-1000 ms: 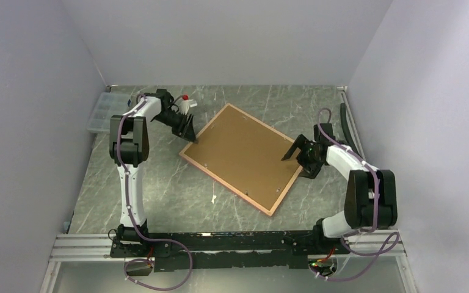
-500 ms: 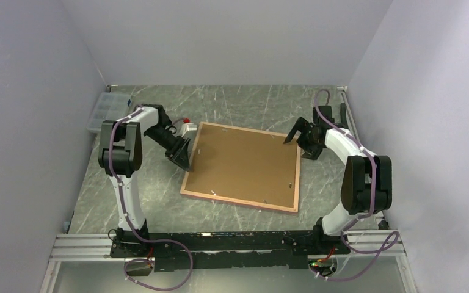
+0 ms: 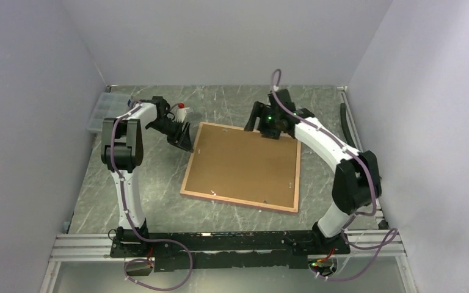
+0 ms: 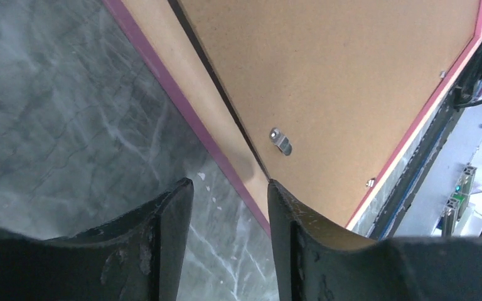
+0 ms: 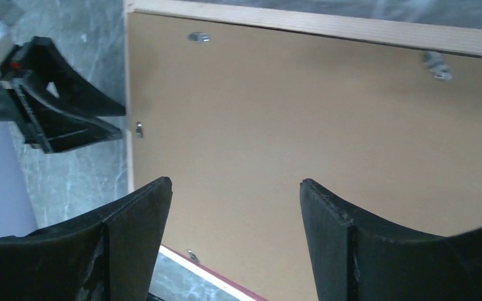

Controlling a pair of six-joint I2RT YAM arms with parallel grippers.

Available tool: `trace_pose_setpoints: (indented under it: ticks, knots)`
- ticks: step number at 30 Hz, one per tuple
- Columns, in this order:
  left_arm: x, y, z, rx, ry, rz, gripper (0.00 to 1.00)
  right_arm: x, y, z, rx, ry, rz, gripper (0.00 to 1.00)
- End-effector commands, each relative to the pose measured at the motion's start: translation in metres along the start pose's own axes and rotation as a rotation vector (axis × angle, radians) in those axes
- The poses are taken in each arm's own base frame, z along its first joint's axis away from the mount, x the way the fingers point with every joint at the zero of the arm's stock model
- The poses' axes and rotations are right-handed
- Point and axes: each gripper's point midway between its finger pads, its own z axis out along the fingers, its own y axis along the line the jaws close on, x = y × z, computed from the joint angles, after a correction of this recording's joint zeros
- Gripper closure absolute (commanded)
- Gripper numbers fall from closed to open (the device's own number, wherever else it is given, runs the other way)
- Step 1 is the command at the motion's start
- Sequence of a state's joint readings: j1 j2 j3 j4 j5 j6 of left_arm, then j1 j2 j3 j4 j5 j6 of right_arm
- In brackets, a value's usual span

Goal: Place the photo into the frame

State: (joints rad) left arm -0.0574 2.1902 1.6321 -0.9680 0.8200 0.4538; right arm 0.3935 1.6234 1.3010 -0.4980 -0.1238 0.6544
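Note:
The frame [image 3: 238,202] lies back-up in the middle of the table, with a plain brown backing board [image 3: 244,165] filling it. The photo is hidden. My left gripper [image 3: 185,137] sits open at the frame's left rail near the far corner. In the left wrist view the tan-and-pink rail [image 4: 185,81] runs diagonally under the left gripper [image 4: 229,185], whose right fingertip [image 4: 276,191] is at the rail's inner edge. My right gripper [image 3: 253,122] hovers open over the far rail. In the right wrist view the right gripper [image 5: 232,185] is above the backing board [image 5: 289,113], holding nothing.
Small metal tabs [image 4: 281,141] dot the inside of the frame's rails. A clear plastic box [image 3: 101,110] stands at the back left. A small white item with a red cap [image 3: 183,110] is mounted on the left arm's wrist. Walls close in on three sides.
The frame has turned from diagonal to roughly square with the table. My right arm has swung from the frame's right edge to its far edge. The left gripper has stayed by the left rail.

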Motion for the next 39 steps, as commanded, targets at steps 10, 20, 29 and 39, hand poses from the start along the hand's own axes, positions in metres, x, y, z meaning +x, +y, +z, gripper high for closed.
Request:
trace_pose_setpoints:
  ticks: [10,20,29,39]
  knots:
    - [0.028,0.02,0.036,-0.137,0.077,0.025,0.68,0.029,0.108,0.074,-0.189,0.124,-0.078,0.41]
    - [0.049,0.026,0.049,-0.286,0.132,0.062,0.85,0.049,0.155,0.123,-0.31,0.171,-0.023,0.47]
    - [0.045,-0.029,0.042,-0.027,0.099,0.004,0.84,0.039,0.17,0.175,-0.252,0.128,-0.088,0.72]
    - [0.019,-0.023,-0.009,0.046,-0.074,-0.113,0.75,0.092,0.114,0.196,-0.141,0.249,-0.064,0.78]
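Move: From the right hand, the frame's far-left corner lies about 22 cm to the left, 8 cm farther ahead and some 13 cm below; the far-rail clip is roughly 14 cm left and 7 cm ahead. The left hand straddles the frame's left rail, about 1 cm to its right and 2 cm below. From it, the left-rail clip is level, 2 cm right, and the far-left corner 8 cm ahead, 3 cm right. Leftward and down, the right hand sweeps about 21 cm over the backed frame to its far-left corner, edging some 6 cm forward late and sinking again at the end, 11 cm lower in all, wrist turning about 15 degrees counter-clockwise, fingers closing most of the way. The left hand dips slightly, narrows its fingers at the left rail, then draws back nearly 4 cm and ends beside the rail's outer side. ##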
